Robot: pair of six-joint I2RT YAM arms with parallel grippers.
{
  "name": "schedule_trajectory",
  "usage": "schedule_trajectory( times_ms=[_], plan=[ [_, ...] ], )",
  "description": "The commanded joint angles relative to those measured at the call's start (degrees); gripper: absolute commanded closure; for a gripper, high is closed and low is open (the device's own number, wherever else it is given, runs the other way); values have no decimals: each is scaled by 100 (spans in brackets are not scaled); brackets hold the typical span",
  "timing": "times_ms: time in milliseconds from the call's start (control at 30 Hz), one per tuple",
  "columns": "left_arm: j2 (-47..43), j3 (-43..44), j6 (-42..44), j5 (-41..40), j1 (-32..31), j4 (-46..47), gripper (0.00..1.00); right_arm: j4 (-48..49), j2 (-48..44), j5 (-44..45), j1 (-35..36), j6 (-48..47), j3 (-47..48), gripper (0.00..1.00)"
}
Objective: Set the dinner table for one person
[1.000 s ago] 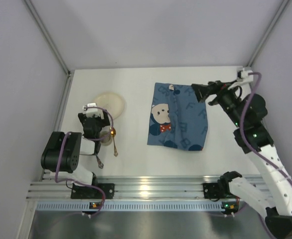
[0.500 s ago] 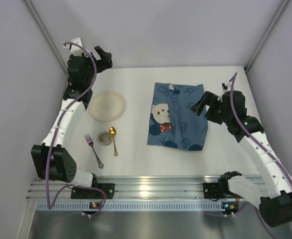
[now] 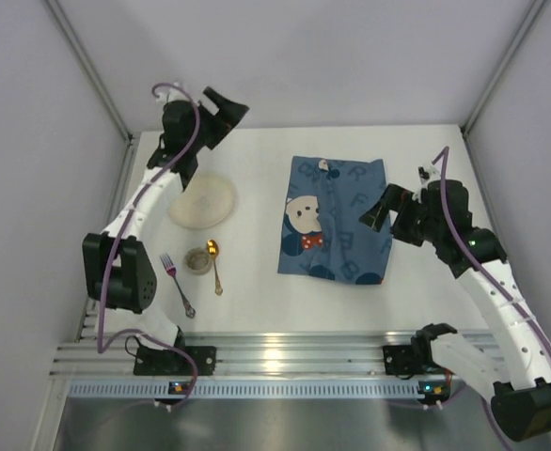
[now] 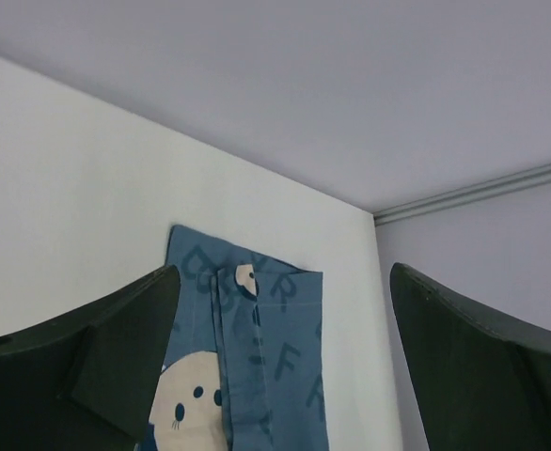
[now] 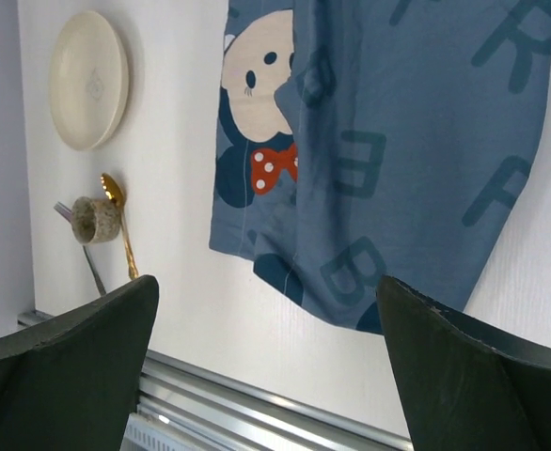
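Note:
The dinner table (image 3: 257, 272) is a plain white top. On its right half lies a blue cartoon-print mat (image 3: 337, 221), which also shows in the left wrist view (image 4: 257, 366) and the right wrist view (image 5: 398, 141). At the left are a cream plate (image 3: 203, 201), a small cup (image 3: 197, 260), a gold spoon (image 3: 215, 268) and a fork (image 3: 177, 285). My left gripper (image 3: 227, 105) hangs open, high over the back left edge and empty. My right gripper (image 3: 377, 209) is open above the mat's right side, holding nothing.
Grey walls close in the back and both sides. A metal rail (image 3: 275, 357) runs along the near edge. In the right wrist view the plate (image 5: 87, 80), cup (image 5: 94, 218) and spoon (image 5: 120, 230) show beyond the mat.
The left arm unfolded from beside the cup and rose to the back left, then swung right. The right gripper dropped from the mat's far right corner toward its right side.

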Motion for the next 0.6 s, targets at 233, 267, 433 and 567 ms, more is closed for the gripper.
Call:
schedule_trajectory(
  times_ms=[233,267,433,567],
  plan=[
    [1320,1957,1835,-954,-1707,-4021,2,-1041,1180,178,164,-858,882,0],
    [1425,1896,1922,-989,-1978,-4170,4,-1156,1365,267,261,-947,1016,0],
    [1945,1492,1862,-1166,-2385,-4549,5,-1684,2307,794,823,-1202,1684,1],
    [2068,886,1888,-867,-2385,-4313,6,-1685,2571,935,1149,-1045,1782,1]
  ],
)
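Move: The blue mat's middle lies about 13 cm back and 27 cm to the right of the left hand, some 31 cm below it. From the same hand the plate is about 8 cm back and 8 cm left, while the spoon is roughly 25 cm back and 4 cm left and the cup about 24 cm back and 9 cm left, all some 30 cm below. From the right hand, the mat's middle is about 12 cm ahead, 13 cm left and 23 cm below. The blue mat's left edge is what the left hand comes down to: it first swings right with a slight rise, then drops about 26 cm while drawing back, its fingers staying open and tipping steeply downward, to end close above the edge. The right hand, also open, sinks about 6 cm over the mat, easing left and tipping down. ##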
